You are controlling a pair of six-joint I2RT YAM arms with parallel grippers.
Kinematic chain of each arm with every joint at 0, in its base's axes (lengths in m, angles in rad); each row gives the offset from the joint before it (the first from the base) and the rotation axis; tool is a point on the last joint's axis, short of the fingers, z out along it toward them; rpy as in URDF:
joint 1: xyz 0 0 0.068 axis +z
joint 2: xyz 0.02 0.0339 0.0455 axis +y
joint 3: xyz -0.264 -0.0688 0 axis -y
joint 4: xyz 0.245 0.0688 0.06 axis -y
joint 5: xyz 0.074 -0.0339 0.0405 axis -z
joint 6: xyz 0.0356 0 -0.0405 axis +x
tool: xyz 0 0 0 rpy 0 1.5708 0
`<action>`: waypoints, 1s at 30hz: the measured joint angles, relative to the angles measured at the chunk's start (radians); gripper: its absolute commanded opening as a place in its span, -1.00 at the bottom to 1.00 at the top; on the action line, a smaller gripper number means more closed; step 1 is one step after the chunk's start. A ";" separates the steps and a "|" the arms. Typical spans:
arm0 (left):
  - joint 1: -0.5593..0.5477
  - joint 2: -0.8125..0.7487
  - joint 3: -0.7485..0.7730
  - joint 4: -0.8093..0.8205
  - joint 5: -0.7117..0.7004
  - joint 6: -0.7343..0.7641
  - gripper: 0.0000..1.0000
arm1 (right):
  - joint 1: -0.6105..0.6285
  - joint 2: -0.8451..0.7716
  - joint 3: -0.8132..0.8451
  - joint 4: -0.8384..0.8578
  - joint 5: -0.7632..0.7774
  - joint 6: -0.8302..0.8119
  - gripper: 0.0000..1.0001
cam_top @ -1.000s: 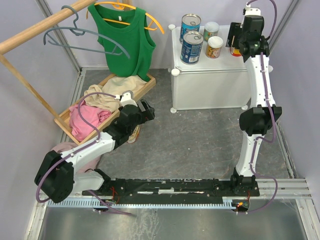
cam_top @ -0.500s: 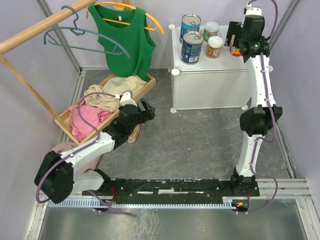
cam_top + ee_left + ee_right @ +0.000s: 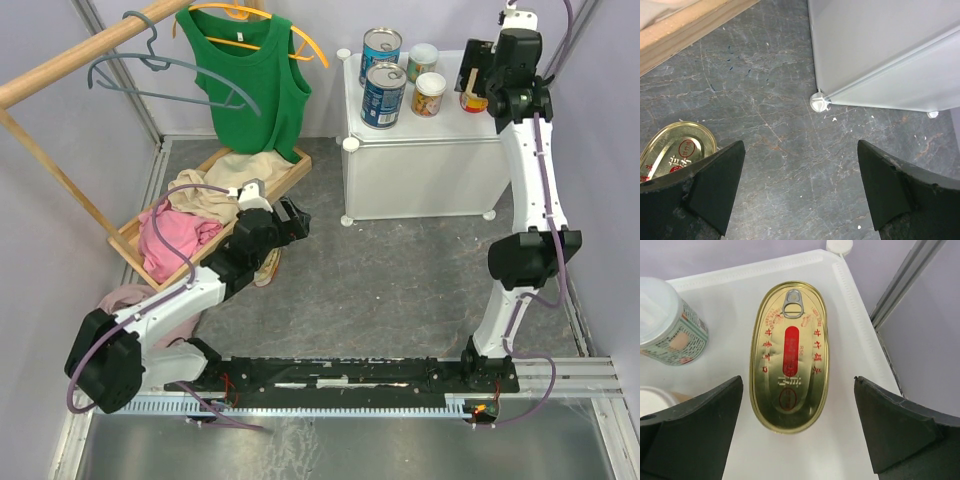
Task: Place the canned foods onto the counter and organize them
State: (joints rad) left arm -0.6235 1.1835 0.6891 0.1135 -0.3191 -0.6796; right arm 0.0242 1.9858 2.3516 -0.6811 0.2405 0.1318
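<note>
On the counter (image 3: 420, 150) stand two tall blue-labelled cans (image 3: 381, 48) (image 3: 383, 95), a green-labelled can (image 3: 423, 60) and an orange-labelled can (image 3: 431, 94). A flat oval yellow-red tin (image 3: 789, 355) lies on the counter's right rear corner. My right gripper (image 3: 798, 385) hangs open above the tin, its fingers wide on either side and not touching it. The green-labelled can (image 3: 667, 327) shows at the left of that view. A second oval tin (image 3: 677, 150) lies on the floor, just left of my open left gripper (image 3: 800, 150), which holds nothing.
A wooden tray (image 3: 300, 165) of clothes lies on the floor to the left. Above it, a wooden rail (image 3: 80, 60) carries a green top (image 3: 250, 75) on a hanger. The counter's front corner foot (image 3: 819, 102) is close ahead of my left gripper. Grey walls surround the floor.
My right gripper has opened fully and lifted up and to the right, off the oval tin, which stays on the counter. The left arm has barely moved.
</note>
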 measured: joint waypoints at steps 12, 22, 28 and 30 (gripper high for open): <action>0.000 -0.052 -0.003 0.000 0.007 0.000 0.99 | 0.064 -0.166 -0.173 0.048 0.078 0.039 -0.36; 0.000 -0.081 -0.010 -0.001 0.006 0.000 0.99 | 0.084 -0.186 -0.272 0.053 0.108 0.071 -0.56; 0.001 -0.081 -0.013 0.000 0.007 0.000 0.99 | 0.084 -0.177 -0.271 0.051 0.127 0.077 -0.56; 0.001 -0.080 -0.013 0.000 0.006 0.000 0.99 | 0.084 -0.159 -0.257 0.053 0.130 0.077 -0.56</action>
State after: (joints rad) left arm -0.6228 1.1034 0.6758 0.1135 -0.3126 -0.6796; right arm 0.1078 1.8267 2.0945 -0.6281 0.3702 0.2092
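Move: The oval tin already lies on the counter, released, its middle about 5 cm ahead of the right hand and 5 cm below it, neither left nor right; its near end reaches back under the open fingers. The green-label jar stands some 11 cm left of the tin and 3 cm farther out, the orange-label jar about 12 cm left and 2 cm nearer. From the left hand the tin is roughly 27 cm ahead, 43 cm right and 15 cm higher. Over the tin, the right hand keeps backing off about 4 cm while shifting 2.5 cm left and rising 2 cm. It then sinks nearly 4 cm behind the tin's near end, the wide-open fingers closing to a narrow gap on nothing, and starts to creep forward with the tips close to that end; contact can't be made out. The left hand rises about 2 cm, still open. ##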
